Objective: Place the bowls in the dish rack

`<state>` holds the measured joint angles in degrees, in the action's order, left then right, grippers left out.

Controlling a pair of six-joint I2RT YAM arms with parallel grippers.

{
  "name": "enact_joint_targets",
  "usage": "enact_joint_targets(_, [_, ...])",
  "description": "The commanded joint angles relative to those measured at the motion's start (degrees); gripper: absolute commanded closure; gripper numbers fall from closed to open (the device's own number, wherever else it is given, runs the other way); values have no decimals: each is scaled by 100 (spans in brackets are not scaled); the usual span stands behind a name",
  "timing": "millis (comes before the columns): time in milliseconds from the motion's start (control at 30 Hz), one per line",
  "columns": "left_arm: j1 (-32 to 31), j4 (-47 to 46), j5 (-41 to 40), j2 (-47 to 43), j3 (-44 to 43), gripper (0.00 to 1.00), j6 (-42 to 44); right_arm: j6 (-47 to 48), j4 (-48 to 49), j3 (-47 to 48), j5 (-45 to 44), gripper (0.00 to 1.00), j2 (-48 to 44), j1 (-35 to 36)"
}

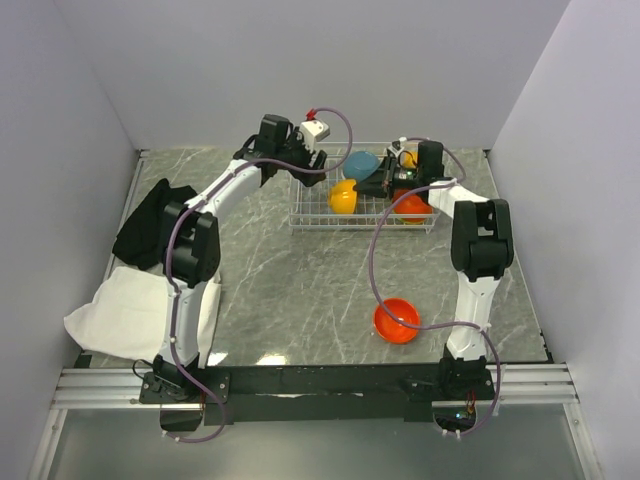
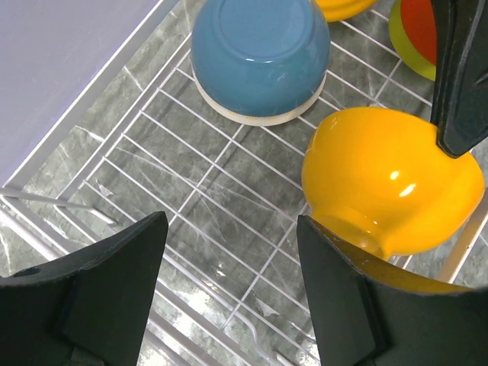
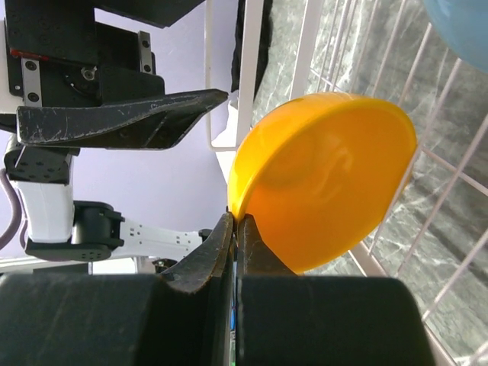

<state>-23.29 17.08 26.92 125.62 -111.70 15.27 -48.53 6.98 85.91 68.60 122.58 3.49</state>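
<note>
The wire dish rack (image 1: 310,216) stands at the back of the table. My right gripper (image 1: 364,189) is shut on the rim of a yellow-orange bowl (image 1: 342,198) and holds it tilted on edge inside the rack's left part; the right wrist view shows the grip (image 3: 235,223) on this bowl (image 3: 328,183). My left gripper (image 1: 307,164) hangs open and empty over the rack's left end (image 2: 232,259), beside that bowl (image 2: 393,179). A teal-blue bowl (image 2: 259,53) lies upside down in the rack. A lime green bowl (image 2: 415,38) with an orange one in it sits at the rack's right. One orange bowl (image 1: 397,320) lies on the table.
A black cloth (image 1: 150,225) and a white cloth (image 1: 130,310) lie at the table's left. The right arm's finger (image 2: 461,76) crosses the left wrist view. A bowl with a yellow centre (image 1: 406,158) sits at the rack's back right.
</note>
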Motion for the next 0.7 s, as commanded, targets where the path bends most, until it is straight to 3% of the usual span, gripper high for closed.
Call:
enact_joint_targets(0, [-79,-47,-11,155,-308,25,108,405,-460,-39,-400,99,-279,-217])
enact_joint_targets(333, [-132,50,112,314,-379,25,179,1494,-1638,444,-988,68,-349,-322])
enact_joint_targets(667, [-141,-179,156,235,-133,25,99,2576,-2797,1049,-2015,64,-455,-261])
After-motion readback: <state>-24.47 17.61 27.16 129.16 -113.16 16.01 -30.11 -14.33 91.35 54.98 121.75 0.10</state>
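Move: The right fingers, shut, hold the rim of the tipped-up yellow bowl; its middle is about 3 cm left of the right hand, 1 cm back and 3 cm below. From that hand, the upside-down blue bowl lies some 6 cm ahead, level sideways and 6 cm lower; the red bowl is roughly 11 cm right, 2 cm back and 8 cm below. From the open left hand, the yellow bowl is about 6 cm right, 4 cm back and 5 cm below. The right hand opens its fingers about a third of the way and lets go of the yellow bowl's rim, moving some 5 cm right towards the red bowl while sinking about 3 cm and easing slightly forward, its fingertips tipping down about 15 degrees and turning a little clockwise. Beside the yellow bowl the left hand, fingers staying wide open, sinks about 3 cm and shifts slightly right; whether it touches the bowl can't be seen. ##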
